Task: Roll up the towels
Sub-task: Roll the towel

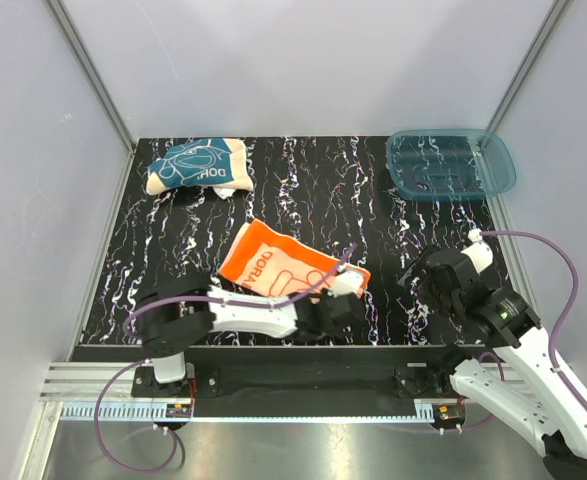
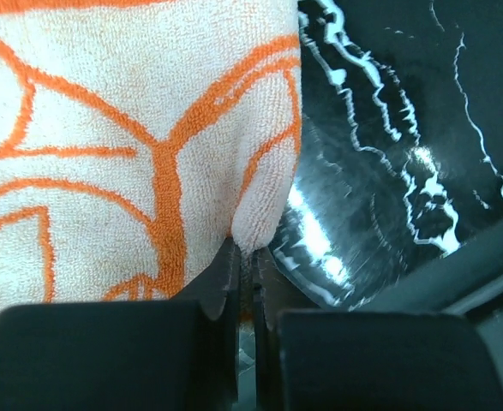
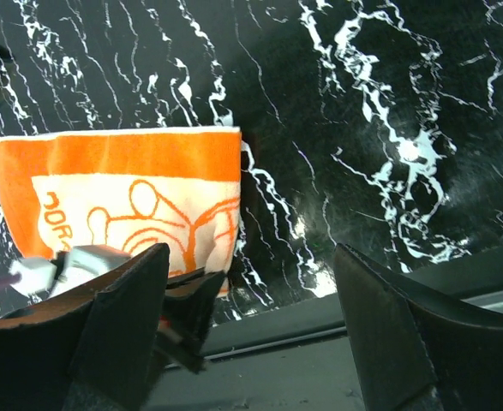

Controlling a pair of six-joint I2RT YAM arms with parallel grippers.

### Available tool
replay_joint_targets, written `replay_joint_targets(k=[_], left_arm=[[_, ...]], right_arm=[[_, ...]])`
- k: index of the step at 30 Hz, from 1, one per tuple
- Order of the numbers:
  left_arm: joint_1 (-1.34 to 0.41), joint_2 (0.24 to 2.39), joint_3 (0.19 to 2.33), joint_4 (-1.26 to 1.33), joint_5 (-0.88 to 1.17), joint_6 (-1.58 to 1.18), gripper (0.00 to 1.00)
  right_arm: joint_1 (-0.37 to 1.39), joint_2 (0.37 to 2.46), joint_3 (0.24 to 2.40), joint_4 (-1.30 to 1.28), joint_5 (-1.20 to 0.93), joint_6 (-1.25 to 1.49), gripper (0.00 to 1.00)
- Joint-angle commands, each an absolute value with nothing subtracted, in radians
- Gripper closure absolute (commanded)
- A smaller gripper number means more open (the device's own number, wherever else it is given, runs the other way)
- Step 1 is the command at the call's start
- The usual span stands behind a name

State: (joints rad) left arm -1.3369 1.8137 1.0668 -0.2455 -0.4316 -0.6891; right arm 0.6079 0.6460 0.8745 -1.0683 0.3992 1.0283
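The orange towel point(image 1: 278, 262) lies flat near the front middle of the black marbled table, cream printed side up. My left gripper point(image 1: 341, 296) is shut on this towel's near right corner. In the left wrist view the jaws point(image 2: 249, 261) pinch a small fold of the orange towel point(image 2: 105, 154) edge. The right gripper point(image 1: 418, 275) hovers open to the right of the towel, holding nothing. Its wide jaws point(image 3: 251, 257) frame bare tabletop beside the orange towel point(image 3: 122, 184). The teal towel point(image 1: 198, 165) lies crumpled at the back left.
A translucent blue plastic tray point(image 1: 451, 163) stands at the back right corner. Grey walls close in the left, back and right sides. The table's front edge and a metal rail point(image 1: 273, 400) run just on the near side of the left gripper.
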Motion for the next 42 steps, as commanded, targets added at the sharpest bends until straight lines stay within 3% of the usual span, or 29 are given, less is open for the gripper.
replay_joint_targets(k=[1, 14, 19, 23, 24, 33, 42], left_arm=[[-1.241, 1.669, 0.967, -0.105, -0.244, -0.69, 1.0], [-1.017, 1.5, 0.81, 0.079, 0.237, -0.843, 1.0], [-0.951, 1.467, 0.72, 0.175, 0.325, -0.932, 1.0], [-0.885, 1.471, 0.623, 0.336, 0.412, -1.076, 1.0], [-0.862, 1.482, 0.582, 0.406, 0.426, -1.109, 1.0], [-0.778, 1.516, 0.45, 0.502, 0.472, -1.356, 1.0], [-0.693, 1.54, 0.37, 0.552, 0.503, -1.453, 1.0]], right_arm=[[0.606, 0.69, 0.933, -1.003, 0.408, 0.999, 0.17], [0.606, 0.821, 0.882, -0.77, 0.215, 0.937, 0.25], [0.606, 0.905, 0.877, -0.703, 0.158, 0.928, 0.27], [0.606, 0.919, 0.841, -0.554, 0.08, 0.914, 0.55], [0.606, 0.925, 0.816, -0.488, 0.033, 0.911, 0.58], [0.606, 0.995, 0.672, -0.181, -0.202, 0.917, 0.59], [0.606, 1.087, 0.577, 0.081, -0.305, 0.914, 0.58]])
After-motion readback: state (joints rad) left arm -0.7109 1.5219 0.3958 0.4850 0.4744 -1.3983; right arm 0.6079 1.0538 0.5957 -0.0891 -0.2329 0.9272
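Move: My shut left fingers already hold the orange towel's near right corner. The towel's middle, where I take that corner, lies about 10 cm ahead and 11 cm to the left of them, barely lower. The open right hand hangs some 16 cm above the table: the towel's far right corner is about 10 cm to its left and 4 cm ahead. From it, the blue basket is roughly 30 cm ahead and 9 cm to the right. With the near corner kept pinched, I lift my left hand about 5 cm and carry it left over the towel, sinking to its starting height again, some 8 cm left and a little forward in all, while the wrist rolls about 70 degrees counter-clockwise. My right hand sweeps about 17 cm left, slightly forward and down, over the towel's right end, turning counter-clockwise as its fingers half close. ##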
